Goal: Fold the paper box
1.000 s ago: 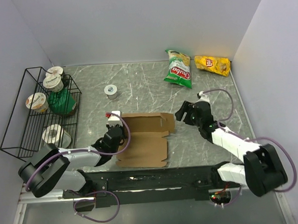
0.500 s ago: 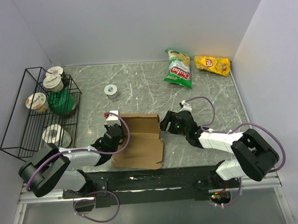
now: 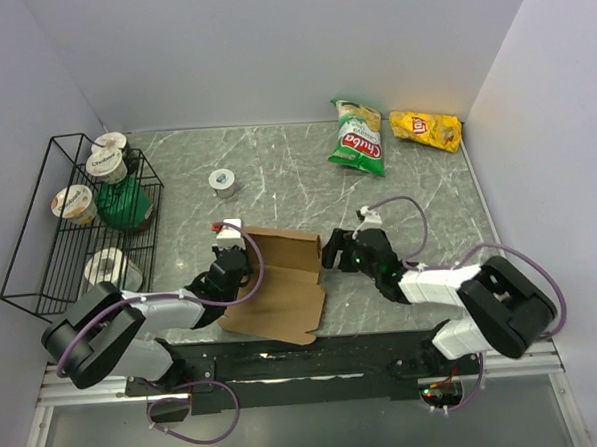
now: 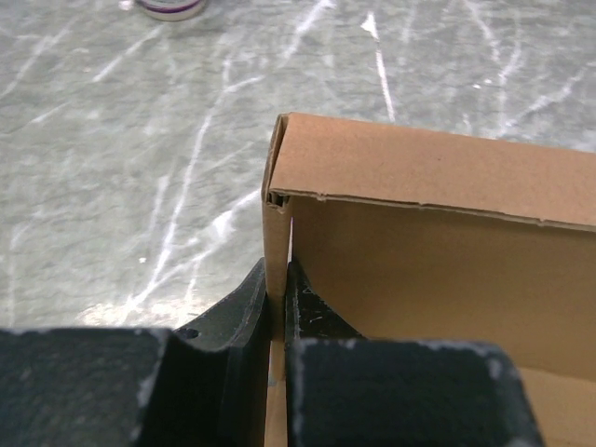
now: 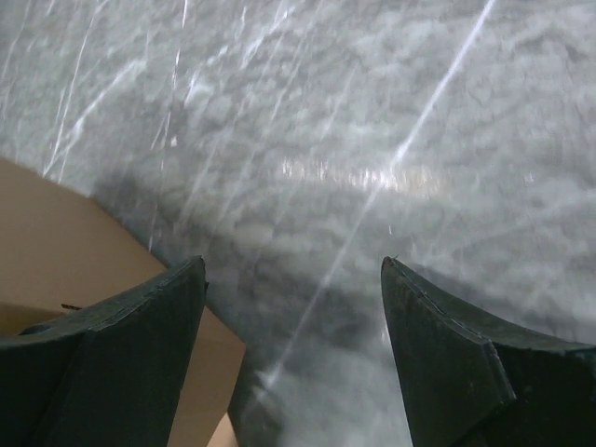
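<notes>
The brown paper box lies at the near middle of the table, its far wall raised. My left gripper is shut on the box's left side wall; in the left wrist view the thin cardboard wall stands pinched between the fingertips. My right gripper is open, low at the box's right end. In the right wrist view its fingers stand wide apart over the marble, with the box's corner next to the left one. Nothing is between them.
A black wire rack with cups, a green item and a tape roll stands at the left. A small roll lies behind the box. A green snack bag and a yellow one lie at the far right.
My right gripper has moved left to the box's right end. The box has shifted left and its right side flap has come up, so the box looks narrower. My left gripper keeps its hold.
</notes>
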### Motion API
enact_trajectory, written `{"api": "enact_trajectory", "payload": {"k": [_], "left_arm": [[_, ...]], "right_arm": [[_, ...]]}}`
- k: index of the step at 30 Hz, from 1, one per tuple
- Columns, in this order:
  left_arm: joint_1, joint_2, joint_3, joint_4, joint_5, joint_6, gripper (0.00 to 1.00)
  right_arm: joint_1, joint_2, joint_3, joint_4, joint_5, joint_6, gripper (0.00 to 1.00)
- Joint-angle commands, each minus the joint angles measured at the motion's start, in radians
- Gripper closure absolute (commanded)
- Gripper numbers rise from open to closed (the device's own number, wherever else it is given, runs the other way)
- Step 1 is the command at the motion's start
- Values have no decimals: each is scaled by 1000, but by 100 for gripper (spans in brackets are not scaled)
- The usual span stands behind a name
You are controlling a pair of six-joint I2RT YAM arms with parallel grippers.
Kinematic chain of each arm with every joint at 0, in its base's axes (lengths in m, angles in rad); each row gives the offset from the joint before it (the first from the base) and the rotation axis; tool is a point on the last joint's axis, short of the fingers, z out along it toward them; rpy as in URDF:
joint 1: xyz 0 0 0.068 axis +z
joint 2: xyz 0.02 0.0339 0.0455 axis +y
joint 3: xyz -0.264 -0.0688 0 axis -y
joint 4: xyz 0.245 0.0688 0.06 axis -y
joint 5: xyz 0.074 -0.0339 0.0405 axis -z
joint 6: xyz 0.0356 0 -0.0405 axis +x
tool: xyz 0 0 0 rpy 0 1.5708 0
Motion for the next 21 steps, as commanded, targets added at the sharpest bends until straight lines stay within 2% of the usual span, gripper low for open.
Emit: {"api": "enact_trajectory", "payload": {"k": [1, 8, 13, 17, 21], "left_arm": [[-9, -26, -6, 31, 115, -6, 99], [55, -201, -72, -16, 299, 20, 99], [124, -329, -91, -73, 415, 2, 99], [151, -387, -95, -88, 470, 0, 99], [164, -404, -88, -113, 497, 15, 99]], "right_arm": [[23, -139, -60, 28, -25, -24, 17], [2, -502, -123, -209, -16, -53, 15], [-26, -758, -135, -313, -117, -148, 16], [-31, -817, -122, -350, -194, -223, 18], [-35, -814, -123, -292, -260, -289, 21]]}}
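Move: My left hand already pinches the box's left corner; the box's right end flap stands about 20 cm to the right, a couple lower. My open right hand is right beside that flap, which lies some 3 cm to its left and slightly below. From my left hand, the box's flat near panel lies about 17 cm back and 8 cm right, and the white can 21 cm ahead and 7 cm left, both some 7 cm lower. I back my right hand out from beside the end flap, up about 12 cm while drawing back and a little right, still wide open, its fingers tipping up some 20 degrees. My left hand keeps its pinch on the corner, eases back a couple of centimetres, then lifts about 5 cm, turning clockwise and rolling its right side upward. ##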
